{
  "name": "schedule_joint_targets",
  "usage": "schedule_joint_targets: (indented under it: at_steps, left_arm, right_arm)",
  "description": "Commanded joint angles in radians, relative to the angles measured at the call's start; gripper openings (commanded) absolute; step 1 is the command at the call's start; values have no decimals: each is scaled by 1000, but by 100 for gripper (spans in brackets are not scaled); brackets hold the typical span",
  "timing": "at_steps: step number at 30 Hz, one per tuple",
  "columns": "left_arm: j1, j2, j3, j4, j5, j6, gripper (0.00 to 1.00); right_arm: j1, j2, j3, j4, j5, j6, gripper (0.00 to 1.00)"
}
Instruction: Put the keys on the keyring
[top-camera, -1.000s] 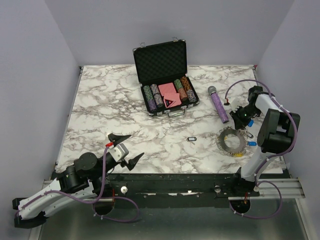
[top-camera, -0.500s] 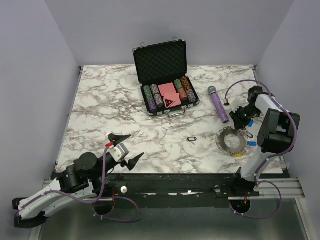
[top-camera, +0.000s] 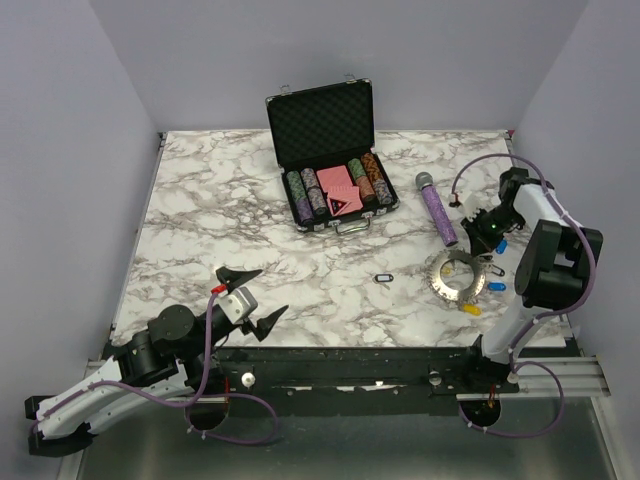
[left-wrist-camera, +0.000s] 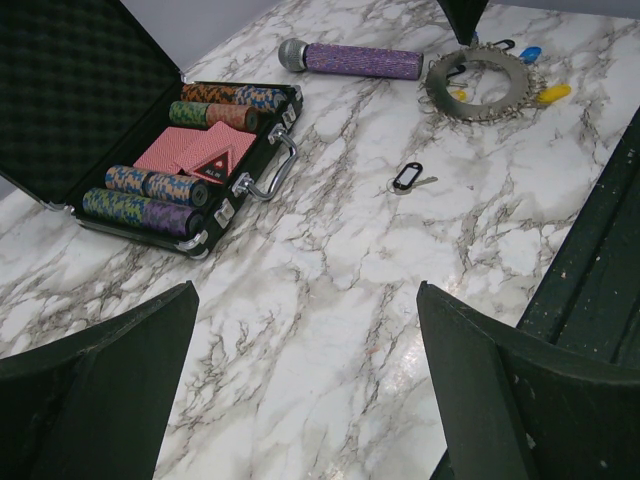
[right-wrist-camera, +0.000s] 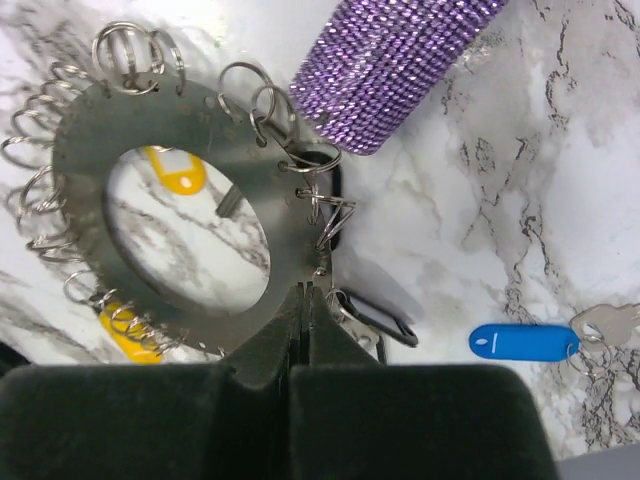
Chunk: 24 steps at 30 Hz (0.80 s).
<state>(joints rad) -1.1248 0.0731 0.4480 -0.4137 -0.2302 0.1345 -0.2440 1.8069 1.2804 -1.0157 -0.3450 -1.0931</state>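
Note:
The keyring (top-camera: 455, 277), a toothed silver disc fringed with small split rings, lies at the right of the table. My right gripper (top-camera: 487, 237) is shut on its rim; in the right wrist view the closed fingertips (right-wrist-camera: 303, 292) pinch the keyring's (right-wrist-camera: 150, 115) edge. A black key (top-camera: 384, 278) lies alone mid-table. A blue key (right-wrist-camera: 510, 341) rests beside the ring, and a yellow key (right-wrist-camera: 175, 170) shows through its hole. A black tag (right-wrist-camera: 375, 320) lies by my fingertips. My left gripper (top-camera: 255, 295) hovers open over bare marble near the front edge.
A purple microphone (top-camera: 437, 210) lies just beyond the ring, almost touching it. An open black chip case (top-camera: 330, 150) with chip rows and cards stands at the back centre. The table's right edge is close to the right arm.
My right gripper has closed on the keyring's rim. The ring has shifted slightly left and toward the microphone. The left arm has stayed still.

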Motion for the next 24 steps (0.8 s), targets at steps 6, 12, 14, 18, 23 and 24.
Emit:
schedule_joint_targets:
  at_steps: [6, 12, 14, 18, 23, 24]
  left_arm:
    - [8, -4, -6, 4, 20, 10, 99]
    - [8, -2, -6, 6, 23, 8, 99]
    - [8, -1, -8, 6, 26, 8, 99]
    - [8, 1, -6, 6, 25, 8, 99]
    - [10, 2, -8, 6, 25, 7, 99]
    - [10, 2, -8, 4, 26, 5, 99]
  right_arm:
    - [2, -150, 31, -262, -132, -128, 0]
    - [2, -234, 11, -360, -213, -162, 0]
    - [5, -247, 17, -398, -244, -177, 0]
    - [12, -255, -3, -397, -247, -154, 0]
    - [12, -221, -44, -325, -192, -110, 0]
    - [14, -216, -50, -308, -195, -94, 0]
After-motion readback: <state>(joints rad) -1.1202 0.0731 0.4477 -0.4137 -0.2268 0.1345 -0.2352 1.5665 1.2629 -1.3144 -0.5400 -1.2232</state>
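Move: The right hand already pinches the rim of the keyring, whose middle hangs about 8 cm to its left and 5 cm back, barely below it. On the table some 3 cm down, the loose black-tagged key lies about 29 cm left and 6 cm back, the nearest yellow-tagged key 15 cm back and 4 cm left, and the microphone's middle 14 cm ahead and 14 cm left. From the left hand the keyring is roughly 52 cm right, 2 cm ahead and 20 cm down. Keeping its shut pinch on the rim, the right hand lifts the keyring some 7 cm and at the same time carries it back and to the left, about 5 cm each, away from the microphone and towards the loose black-tagged key. The rise stops near the end, sinking slightly, while the wrist tilts about 10 degrees, its left side rising, and turns a little counter-clockwise. ##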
